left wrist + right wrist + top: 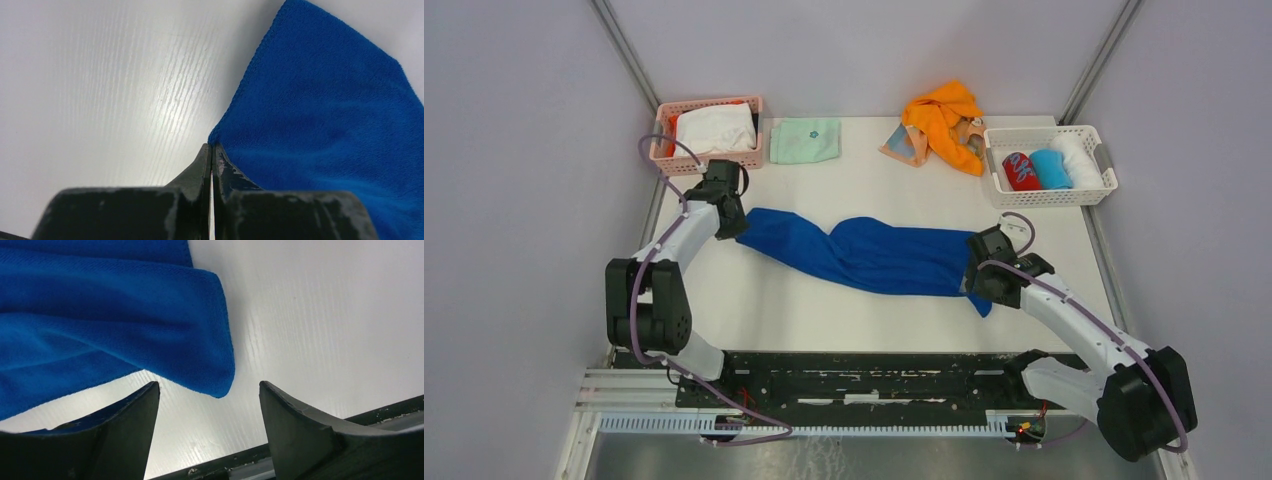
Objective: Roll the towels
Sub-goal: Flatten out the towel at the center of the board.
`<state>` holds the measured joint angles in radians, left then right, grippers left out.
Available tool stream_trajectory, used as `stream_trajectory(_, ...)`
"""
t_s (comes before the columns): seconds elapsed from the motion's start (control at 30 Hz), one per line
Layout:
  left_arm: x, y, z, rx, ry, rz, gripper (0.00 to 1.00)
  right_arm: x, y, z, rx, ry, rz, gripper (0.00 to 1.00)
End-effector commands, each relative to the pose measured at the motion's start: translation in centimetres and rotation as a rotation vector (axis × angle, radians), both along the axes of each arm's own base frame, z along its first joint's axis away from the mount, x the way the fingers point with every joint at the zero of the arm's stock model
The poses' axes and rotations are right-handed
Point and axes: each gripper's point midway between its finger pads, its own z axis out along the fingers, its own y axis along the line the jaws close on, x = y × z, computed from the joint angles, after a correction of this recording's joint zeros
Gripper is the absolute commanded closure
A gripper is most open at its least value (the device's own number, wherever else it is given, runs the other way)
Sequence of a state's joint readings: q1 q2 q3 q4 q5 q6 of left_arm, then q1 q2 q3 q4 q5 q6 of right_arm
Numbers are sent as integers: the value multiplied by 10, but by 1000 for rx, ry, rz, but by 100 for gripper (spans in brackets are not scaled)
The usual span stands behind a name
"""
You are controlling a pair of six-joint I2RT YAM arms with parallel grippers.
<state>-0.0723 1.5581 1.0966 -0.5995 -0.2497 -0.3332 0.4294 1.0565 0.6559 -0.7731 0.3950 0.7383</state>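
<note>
The blue towel (864, 255) lies stretched out across the middle of the table, bunched at its centre. My left gripper (731, 224) is at its left end, shut, with the towel's corner (325, 110) pinched at the very fingertips (212, 146). My right gripper (980, 277) hangs over the right end, open (209, 387); the towel's rounded corner (100, 315) sits just ahead of the gap, touching neither finger. The orange towel (944, 115) lies crumpled at the back, on top of the peach patterned towel (902, 146).
A pink basket (664, 108) with a white cloth stands at the back left, a folded mint-green cloth (805, 140) beside it. A white basket (1049, 196) at the back right holds three rolled cloths. The table's near edge runs just behind my right fingers.
</note>
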Motion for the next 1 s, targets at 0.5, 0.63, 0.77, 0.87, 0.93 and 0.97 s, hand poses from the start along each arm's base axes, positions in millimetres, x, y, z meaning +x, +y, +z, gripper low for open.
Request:
stream_trajectory(0.5,-34,62,49,277,-140,220,97,35,-20,-50,-18,151,-146,36)
stream_trajectory(0.63,-33,56,46,244,-139,200,97,53,-25,-40,-26,152,-145,39)
stream_trajectory(0.77,-35,45,41,181,-147,170,97,53,-13,-15,43,123,-92,37)
stream_trajectory(0.87,-35,39,38,151,-147,155,97,35,-5,-7,107,126,-81,37)
stream_trajectory(0.93,-35,39,38,147,-145,150,97,21,-2,-10,143,145,-84,41)
stream_trajectory(0.97,-34,38,39,145,-148,147,97,15,-1,-12,157,151,-89,43)
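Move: The left hand still pinches the towel's left end; the towel's middle lies about 25 cm to its right, 3 cm back and 8 cm lower. Ahead of this hand are the pink basket, 21 cm out and 7 cm left, and the green towel, 21 cm out and 13 cm right. The open right hand has the towel's near right corner about 5 cm below, 2 cm back and 2 cm right; the white basket is some 28 cm ahead and 16 cm right. Keeping its pinch on the towel's left end, the left hand draws it back and left, away from the towel's middle, by about 4 cm each way, rising and then sinking part-way again. The right hand drops some 5 cm beside the towel's right end, sweeps about 4 cm forward low over the table, then starts to lift, its fingers narrowing but still open. ##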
